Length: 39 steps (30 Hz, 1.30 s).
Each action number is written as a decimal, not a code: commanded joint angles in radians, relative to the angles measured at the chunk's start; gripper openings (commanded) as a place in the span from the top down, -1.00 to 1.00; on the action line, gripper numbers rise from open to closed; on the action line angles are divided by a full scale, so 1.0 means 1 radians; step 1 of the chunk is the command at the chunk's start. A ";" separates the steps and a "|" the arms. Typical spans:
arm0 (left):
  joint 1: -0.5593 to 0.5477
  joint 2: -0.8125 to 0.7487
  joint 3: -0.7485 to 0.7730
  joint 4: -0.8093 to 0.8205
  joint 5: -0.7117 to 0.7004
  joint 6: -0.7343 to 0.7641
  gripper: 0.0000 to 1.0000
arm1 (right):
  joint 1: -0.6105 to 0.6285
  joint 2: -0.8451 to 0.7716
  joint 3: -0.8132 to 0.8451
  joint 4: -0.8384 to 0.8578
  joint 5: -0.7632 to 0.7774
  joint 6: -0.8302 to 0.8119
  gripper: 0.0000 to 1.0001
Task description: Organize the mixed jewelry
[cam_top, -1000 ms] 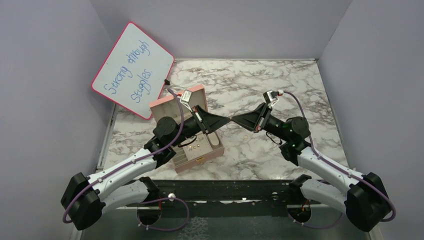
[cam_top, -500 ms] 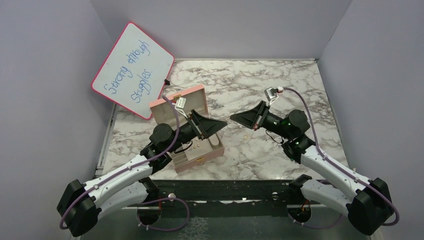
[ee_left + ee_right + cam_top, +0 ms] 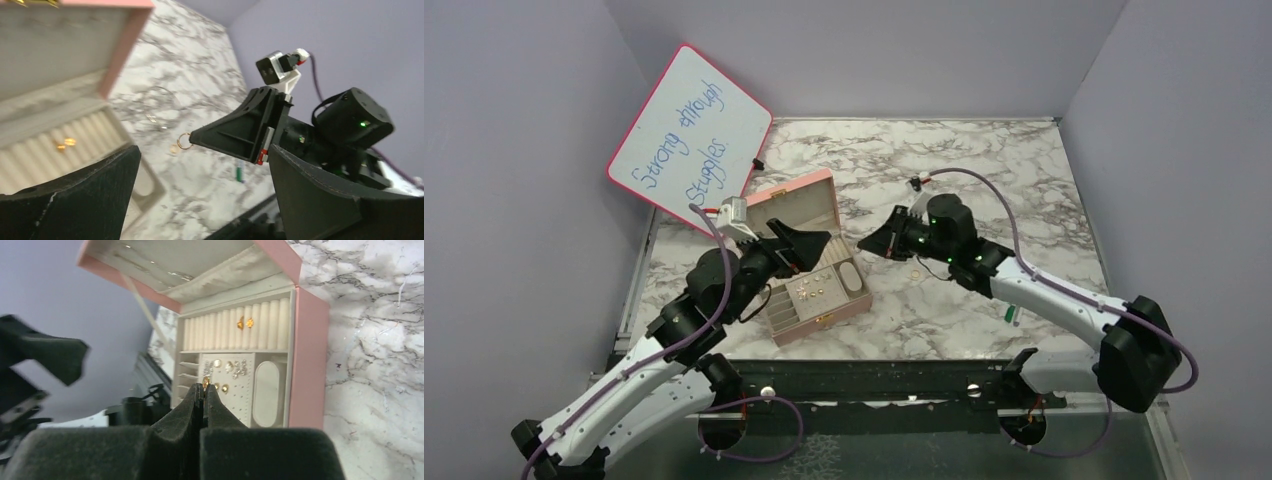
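Note:
The mixed jewelry is tiny gold pieces. My right gripper (image 3: 862, 246) is shut on a small gold ring (image 3: 183, 141), which pokes out of its fingertips (image 3: 205, 383). It hangs just right of the open pink box (image 3: 856, 305). A loose gold piece (image 3: 916, 272) lies on the marble under the right arm. Inside the box, gold rings (image 3: 245, 322) sit on the ridged rolls and studs (image 3: 226, 367) on the dotted pad. My left gripper (image 3: 822, 248) hovers over the box, wide open with nothing between its fingers (image 3: 80, 195), facing the right gripper's tip.
A whiteboard (image 3: 689, 140) with blue writing leans at the back left, behind the box's raised lid (image 3: 789, 208). A green-and-white pen (image 3: 1009, 313) lies on the marble beside the right arm. Grey walls close in on three sides.
The two grippers were tip to tip. The left one opened, let go of the ring and drew back to the left. The right one, shut on the ring, swung left towards the box.

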 commanded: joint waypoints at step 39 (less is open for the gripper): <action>0.005 -0.166 0.034 -0.290 -0.418 0.485 -0.98 | 0.247 0.637 0.493 -0.203 0.424 -0.403 0.99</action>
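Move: The gold ring is already in the right fingers; its slot in the ring rolls lies about 6 cm ahead of the right hand, 9 cm to its left and 12 cm below. At much that height, the two gold rings already in the rolls sit some 3 cm left of the slot and 1 cm nearer, the earring pad 10 cm nearer and 2 cm farther left, and the oval compartment 7 cm nearer and 7 cm to the right. From the open left hand the slot is roughly 10 cm ahead, 1 cm left and 19 cm below. Keeping its pinch on the gold ring, the right hand sinks about 11 cm while sweeping left and forward over the open jewelry box, its fingers tipping some 35 degrees farther down, until it stops with the ring at the rolls, just right of the two gold rings already there. The empty left hand, still wide open, draws about 10 cm to the left, away from the right hand, rolling with its left side rising and swinging a little counter-clockwise, and ends slightly lower. ##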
